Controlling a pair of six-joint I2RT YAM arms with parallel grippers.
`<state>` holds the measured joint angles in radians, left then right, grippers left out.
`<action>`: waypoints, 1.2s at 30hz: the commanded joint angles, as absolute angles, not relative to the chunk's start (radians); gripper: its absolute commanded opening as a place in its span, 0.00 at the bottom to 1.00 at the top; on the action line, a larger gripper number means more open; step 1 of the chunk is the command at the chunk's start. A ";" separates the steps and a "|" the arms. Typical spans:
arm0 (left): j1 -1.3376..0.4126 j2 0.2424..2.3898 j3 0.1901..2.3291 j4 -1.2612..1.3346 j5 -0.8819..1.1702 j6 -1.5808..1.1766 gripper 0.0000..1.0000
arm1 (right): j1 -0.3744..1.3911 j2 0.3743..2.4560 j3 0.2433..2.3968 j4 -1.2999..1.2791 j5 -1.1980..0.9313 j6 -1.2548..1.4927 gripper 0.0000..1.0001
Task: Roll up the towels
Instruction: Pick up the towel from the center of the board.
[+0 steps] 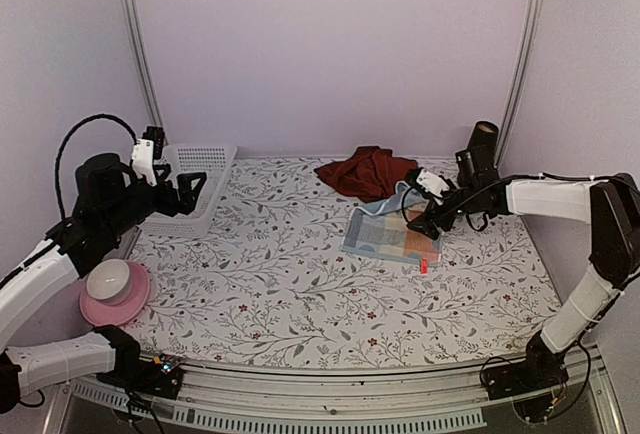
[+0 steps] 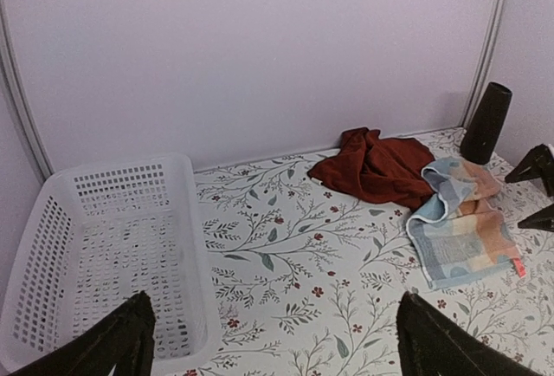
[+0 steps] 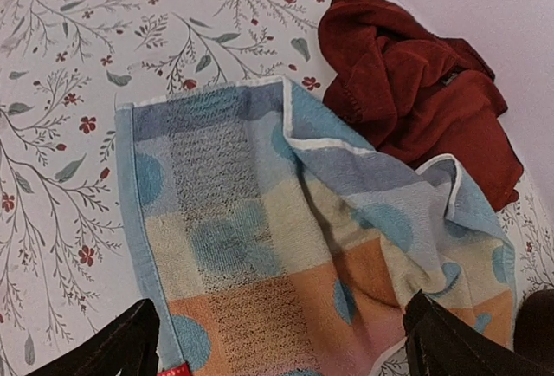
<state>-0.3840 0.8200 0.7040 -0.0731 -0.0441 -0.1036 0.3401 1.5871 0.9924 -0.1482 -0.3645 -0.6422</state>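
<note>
The dark red towel (image 1: 365,172) (image 2: 376,166) (image 3: 407,90) lies crumpled at the back of the table. The checked towel (image 1: 392,236) (image 2: 463,229) (image 3: 286,255) lies mostly flat in front of it, its far corner folded over and touching the red one. A small red tag (image 1: 425,267) (image 3: 173,369) marks its near corner. My right gripper (image 1: 425,216) (image 3: 281,341) hovers open over the checked towel's right edge, holding nothing. Far to the left, my left gripper (image 1: 190,192) (image 2: 275,341) stands open and empty beside the basket.
A white perforated basket (image 1: 200,169) (image 2: 112,246) sits at the back left, under the left gripper. A white bowl on a pink plate (image 1: 113,289) rests at the table's left edge. The back wall stands close behind the red towel.
</note>
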 commanded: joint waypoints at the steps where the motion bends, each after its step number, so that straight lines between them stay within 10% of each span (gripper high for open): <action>1: -0.371 0.822 0.708 -0.078 -0.010 -0.091 0.97 | 0.420 1.691 1.030 -0.253 -0.219 -0.749 0.99; 28: -0.364 0.825 0.709 -0.075 0.004 -0.100 0.97 | 0.433 1.816 0.974 -0.315 -0.229 -0.798 0.65; 36: -0.363 0.834 0.711 -0.073 0.028 -0.107 0.97 | 0.425 1.831 1.006 -0.371 -0.275 -0.803 0.12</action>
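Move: The right hand is open above the checked towel: the near hem, just left of the red tag, lies about 5 cm back, level sideways and some 12 cm below. The red tag is about 6 cm back and 3 cm right; the red cloth's middle is some 25 cm ahead and 7 cm left, both about 12 cm below. From the left hand the near hem is roughly 40 cm right, 3 cm ahead and 28 cm below. The right hand drops about 12 cm and back 5, tilting downward, and closes its fingers around the towel's near hem. ##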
